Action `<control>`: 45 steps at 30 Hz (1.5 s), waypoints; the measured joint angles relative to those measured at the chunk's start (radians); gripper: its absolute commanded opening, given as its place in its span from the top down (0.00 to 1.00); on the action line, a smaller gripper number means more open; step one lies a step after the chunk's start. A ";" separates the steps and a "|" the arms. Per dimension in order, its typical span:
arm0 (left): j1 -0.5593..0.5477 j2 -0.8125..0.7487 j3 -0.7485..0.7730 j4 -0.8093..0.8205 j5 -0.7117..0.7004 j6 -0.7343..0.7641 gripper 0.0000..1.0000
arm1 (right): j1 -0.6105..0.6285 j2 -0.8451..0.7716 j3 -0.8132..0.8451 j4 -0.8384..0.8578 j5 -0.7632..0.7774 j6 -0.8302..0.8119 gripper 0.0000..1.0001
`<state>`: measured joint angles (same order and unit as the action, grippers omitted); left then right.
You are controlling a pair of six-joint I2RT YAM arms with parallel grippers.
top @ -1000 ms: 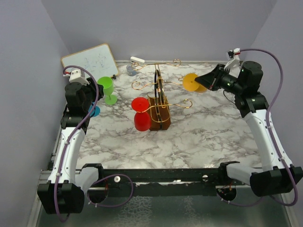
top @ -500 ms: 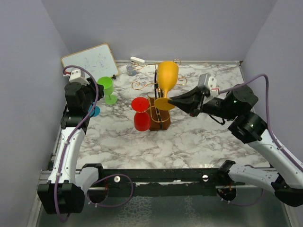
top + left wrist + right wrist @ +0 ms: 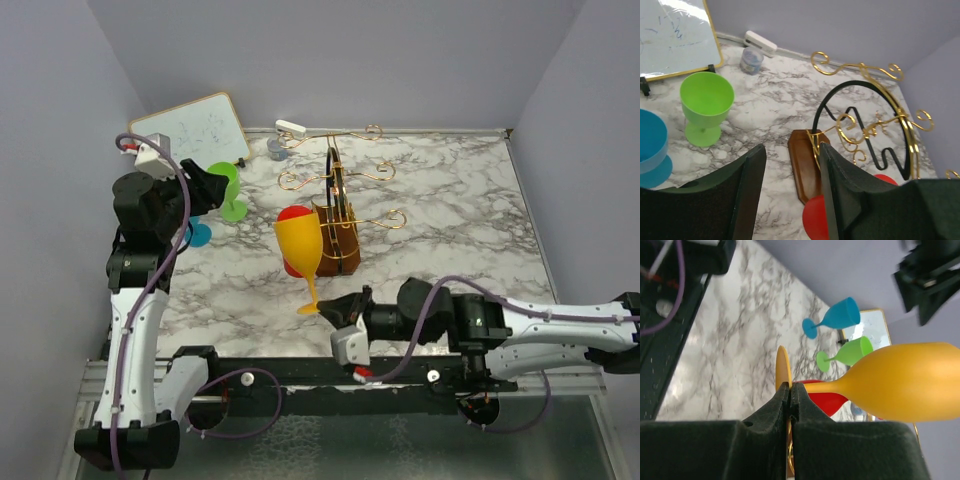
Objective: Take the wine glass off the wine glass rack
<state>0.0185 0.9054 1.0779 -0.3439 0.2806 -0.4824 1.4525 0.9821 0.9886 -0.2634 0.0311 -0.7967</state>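
A yellow wine glass (image 3: 299, 247) is tilted near the table's front, clear of the wine glass rack (image 3: 338, 205). My right gripper (image 3: 326, 306) is shut on the rim of its foot. In the right wrist view the fingertips (image 3: 790, 387) pinch the thin yellow foot (image 3: 782, 371), and the bowl (image 3: 905, 382) reaches right. The rack has a brown wooden base (image 3: 805, 161) and gold curled wire arms (image 3: 866, 125). A red wine glass (image 3: 816, 220) hangs upside down from the rack, partly hidden behind the yellow one. My left gripper (image 3: 790, 192) is open and empty, above the table left of the rack.
A green glass (image 3: 226, 187) and a blue glass (image 3: 199, 235) stand on the marble table (image 3: 440, 230) at the left by my left arm. At the back left are a small whiteboard (image 3: 190, 127), a grey jar (image 3: 751, 60) and a white eraser (image 3: 760, 43). Walls close three sides.
My right arm has swung from the rack's right side down to the near front, carrying the yellow glass off the rack and turning it. The left gripper has lifted and its jaws have widened.
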 measured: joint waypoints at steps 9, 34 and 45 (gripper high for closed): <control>0.000 -0.127 0.053 -0.138 0.237 -0.060 0.46 | 0.202 0.013 -0.230 0.027 0.321 -0.275 0.99; -0.106 -0.245 -0.181 -0.204 0.752 -0.082 0.46 | 0.288 0.148 -0.474 0.406 0.586 -0.689 0.99; -0.159 -0.257 -0.180 -0.308 0.689 0.041 0.47 | 0.288 0.214 -0.507 0.527 0.617 -0.798 0.99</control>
<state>-0.1402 0.6487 0.8974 -0.6518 0.9691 -0.4416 1.7401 1.1961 0.4816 0.2638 0.6483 -1.5944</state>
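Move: Pinched by its foot in the right fingers, the yellow wine glass points forward: its middle is some 8 cm ahead of the right hand, 3 cm left and 2 cm above. The red wine glass on the rack lies about 17 cm ahead of that hand, 4 left and 6 below. From the left hand, the yellow wine glass is roughly 16 cm back, 20 right and 2 lower; the red one 8 back, 19 right, 9 lower. Sweeping back about 18 cm and right some 12, the open left hand first rises a little, then sinks below its start, turning nearly 50 degrees clockwise until its fingers straddle the yellow wine glass's rim at close range. Meanwhile the right hand drops about 14 cm, mostly early, keeps its pinch on the foot and rolls over 50 degrees, tipping the bowl up for the handover. ##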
